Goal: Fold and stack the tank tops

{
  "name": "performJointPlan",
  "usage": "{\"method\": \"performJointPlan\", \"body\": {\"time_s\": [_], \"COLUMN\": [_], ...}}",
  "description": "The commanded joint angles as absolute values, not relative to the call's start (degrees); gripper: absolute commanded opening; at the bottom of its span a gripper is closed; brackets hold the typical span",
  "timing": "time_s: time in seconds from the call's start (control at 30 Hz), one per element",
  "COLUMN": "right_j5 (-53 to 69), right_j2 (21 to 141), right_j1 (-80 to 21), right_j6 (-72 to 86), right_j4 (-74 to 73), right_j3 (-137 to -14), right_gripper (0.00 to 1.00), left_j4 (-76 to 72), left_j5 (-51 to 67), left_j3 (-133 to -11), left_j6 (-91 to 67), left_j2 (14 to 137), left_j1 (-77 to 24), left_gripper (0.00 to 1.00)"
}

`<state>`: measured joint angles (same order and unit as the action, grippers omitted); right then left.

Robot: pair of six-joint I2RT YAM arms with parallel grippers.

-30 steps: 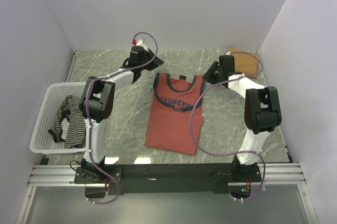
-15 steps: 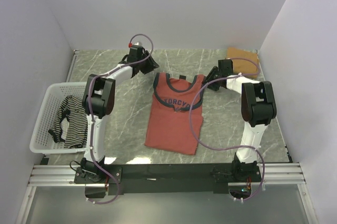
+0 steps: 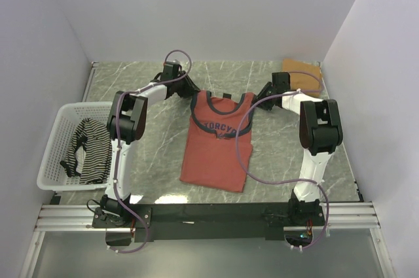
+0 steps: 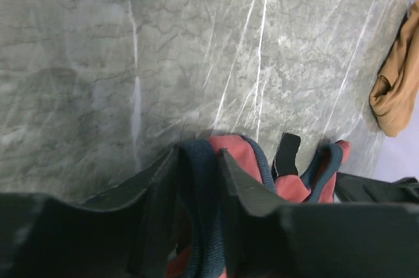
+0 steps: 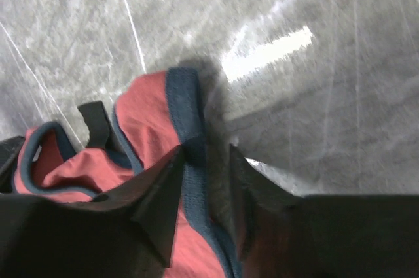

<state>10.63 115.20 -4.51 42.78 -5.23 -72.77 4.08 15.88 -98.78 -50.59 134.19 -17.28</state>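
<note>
The rust-red tank top (image 3: pixel 218 144) lies flat mid-table, print up, neck toward the back. My left gripper (image 3: pixel 188 87) is low at its left shoulder strap. In the left wrist view the jaws (image 4: pixel 198 154) stand open astride the dark-trimmed strap (image 4: pixel 200 180). My right gripper (image 3: pixel 260 102) is at the right shoulder strap, open (image 5: pixel 207 150), with the strap's dark trim (image 5: pixel 194 160) lying against one finger. The tan tank top (image 3: pixel 302 72) sits folded at the back right. The striped tank top (image 3: pixel 87 149) lies crumpled in the basket.
A white mesh basket (image 3: pixel 52 135) stands at the left table edge. Grey walls close in the left, back and right. Purple cables loop from both arms, the right one (image 3: pixel 241 154) draping over the red top.
Both grippers have come down onto the red top's shoulder straps. The left gripper, raised at the back a second ago, has opened and lowered over the left strap.
</note>
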Motion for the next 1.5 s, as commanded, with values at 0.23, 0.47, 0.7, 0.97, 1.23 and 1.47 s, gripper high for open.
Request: {"method": "performJointPlan", "body": {"time_s": [0.23, 0.47, 0.7, 0.97, 1.23, 1.47], "right_j5": [10.55, 10.46, 10.45, 12.66, 13.54, 13.98], "right_j2": [115.93, 114.70, 113.29, 111.71, 107.85, 102.40], "right_j1": [-4.13, -4.13, -4.22, -4.39, -5.45, -7.47], "right_j6": [42.45, 41.40, 39.99, 37.71, 34.98, 32.26], "right_j4": [-4.66, -4.13, -3.61, -0.53, 1.93, 6.14], "right_j3": [-75.76, -75.24, -75.41, -74.71, -73.22, -69.79], "right_gripper": [0.20, 0.13, 0.04, 0.00, 0.00, 0.00], "left_j4": [-4.21, -5.27, -7.11, -10.90, -15.90, -27.15], "left_j5": [20.30, 20.83, 21.35, 22.68, 23.55, 24.61], "left_j3": [-96.68, -96.50, -96.50, -96.24, -93.96, -86.32], "left_j6": [-52.82, -53.09, -52.30, -52.12, -51.86, -48.61], "left_j2": [135.17, 135.00, 134.21, 133.42, 130.79, 124.55], "left_j1": [-16.70, -16.61, -16.52, -16.26, -16.08, -16.08], "left_gripper": [0.25, 0.17, 0.08, 0.01, 0.00, 0.00]}}
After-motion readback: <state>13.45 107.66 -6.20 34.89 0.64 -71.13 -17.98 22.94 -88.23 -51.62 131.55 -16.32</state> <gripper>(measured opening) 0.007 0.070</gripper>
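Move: The tank top's left shoulder strap already lies between the left hand's open fingers, about 1 cm right, 1 cm back and 1 cm below; the black neck tag is about 10 cm right and 2 cm back, 2 cm lower. For the right hand, the right shoulder strap is about 2 cm to its left, level fore and aft and 1 cm below, with the folded brown top some 15 cm right and 9 cm farther out, about 1 cm lower. Both hands shut their fingers on the red tank top's navy-edged shoulder straps almost in place, the left settling barely half a centimetre lower first, so that each pinches its strap at the fingertips. Then both rise with the cloth, fingertips tipping up some 10 to 15 degrees: the right goes up about 6.5 cm, also drifting about 2 cm left towards the left hand and turning slightly counter-clockwise, while the left climbs only about 3 cm from its lowest point, easing a little forward and then back. ##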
